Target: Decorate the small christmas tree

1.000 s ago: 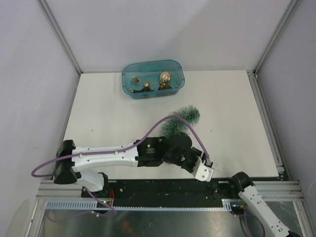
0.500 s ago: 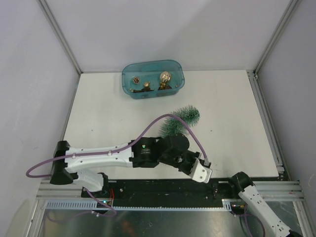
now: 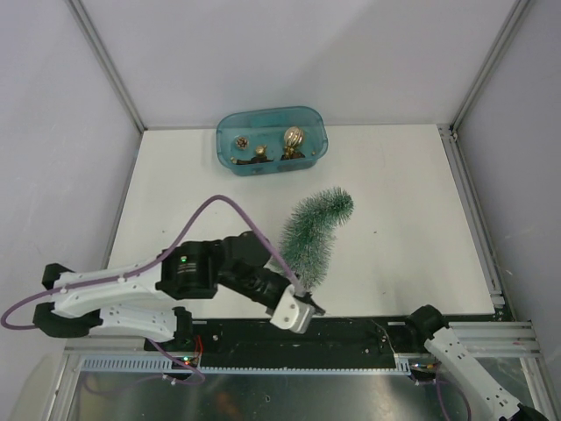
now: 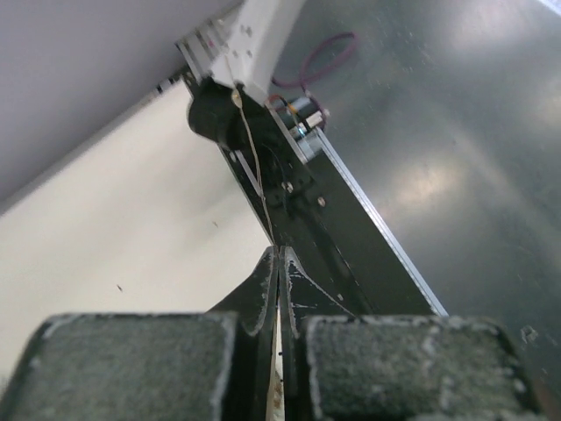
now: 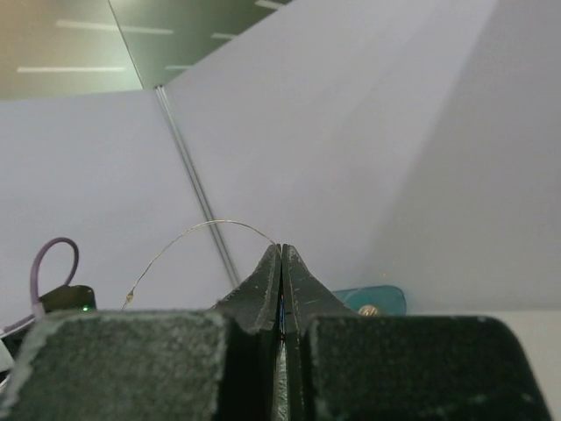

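Note:
The small christmas tree [image 3: 314, 237] lies on its side on the white table [image 3: 193, 202], its narrow tip toward the far right and its wide end toward me. Its wood base is not visible. My left gripper [image 3: 310, 306] sits just near the tree's wide end, over the table's front edge. In the left wrist view the left gripper [image 4: 279, 256] is shut, with only a thin wire [image 4: 254, 158] rising from the tips and no tree in sight. In its wrist view my right gripper [image 5: 280, 250] is shut, with a thin wire [image 5: 202, 230] arcing off its tips.
A teal tub [image 3: 230, 132] at the back of the table holds gold and brown ornaments [image 3: 293, 138]. A black rail [image 3: 351, 333] runs along the near edge. Grey walls and metal posts close in the sides. The right arm's elbow [image 3: 434, 324] rests at the bottom right.
My left arm has drawn back to the left, uncovering the tree's wide end. Its jaws have closed. The right arm has moved level.

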`<state>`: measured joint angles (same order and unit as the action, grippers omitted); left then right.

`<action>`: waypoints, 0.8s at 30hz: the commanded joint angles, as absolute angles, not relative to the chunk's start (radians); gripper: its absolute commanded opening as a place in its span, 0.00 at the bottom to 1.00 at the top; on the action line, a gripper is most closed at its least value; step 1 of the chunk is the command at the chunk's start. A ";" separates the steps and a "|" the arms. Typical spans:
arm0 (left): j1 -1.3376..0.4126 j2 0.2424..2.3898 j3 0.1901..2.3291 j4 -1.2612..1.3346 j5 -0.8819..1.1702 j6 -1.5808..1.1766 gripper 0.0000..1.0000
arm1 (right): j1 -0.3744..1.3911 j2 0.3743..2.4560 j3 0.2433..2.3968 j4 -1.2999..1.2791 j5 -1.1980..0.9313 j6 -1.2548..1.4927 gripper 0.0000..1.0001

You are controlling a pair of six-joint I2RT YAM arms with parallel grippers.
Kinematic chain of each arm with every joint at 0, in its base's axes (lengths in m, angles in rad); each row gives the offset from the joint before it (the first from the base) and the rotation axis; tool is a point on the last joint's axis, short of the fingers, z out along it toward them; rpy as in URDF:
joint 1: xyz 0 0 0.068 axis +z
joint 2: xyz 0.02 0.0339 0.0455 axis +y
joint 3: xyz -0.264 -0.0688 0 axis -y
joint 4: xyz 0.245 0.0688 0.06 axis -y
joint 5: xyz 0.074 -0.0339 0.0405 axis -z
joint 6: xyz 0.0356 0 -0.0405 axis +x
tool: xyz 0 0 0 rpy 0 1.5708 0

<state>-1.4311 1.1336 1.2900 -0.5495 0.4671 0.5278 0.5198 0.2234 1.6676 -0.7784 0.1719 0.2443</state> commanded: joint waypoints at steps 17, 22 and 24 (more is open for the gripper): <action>-1.200 0.606 0.800 -0.459 0.281 0.553 0.00 | 0.513 0.512 1.480 -0.362 -0.074 0.225 0.00; -1.183 0.517 0.703 -0.421 0.245 0.510 0.00 | 0.510 0.601 1.484 -0.246 -0.128 0.217 0.00; -1.180 0.488 0.680 -0.409 0.226 0.495 0.00 | 0.511 0.636 1.485 -0.201 -0.145 0.212 0.00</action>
<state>-1.1919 0.5278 0.7197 -0.4805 0.2817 0.5400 0.5129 0.5674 1.4796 -0.3504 -0.0784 0.2310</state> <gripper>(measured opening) 0.006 0.010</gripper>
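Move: The little tree stands about 19 cm ahead of the left hand and a couple of cm to its left, its middle some 15 cm lower; the ornament box lies far beyond, roughly 68 cm ahead, 12 cm left and 29 cm down. From the right hand, high up on the far right, the tree is about 21 cm ahead, 32 cm left and 37 cm below, and the box about 70 cm ahead, 43 cm left and 51 cm down. With the thin beaded wire still pinched in its shut fingers, the left hand sweeps some 11 cm left across the near side of the tree, sinking about 8 cm early on and then curving forward about as far, while its wrist swings some 20 degrees counter-clockwise so the fingers come to point in at the lower tree. The right hand, also shut on the wire, travels forward and left by about 13 cm each way towards the tree, rising slightly late on and rolling about 10 degrees, left side down. ##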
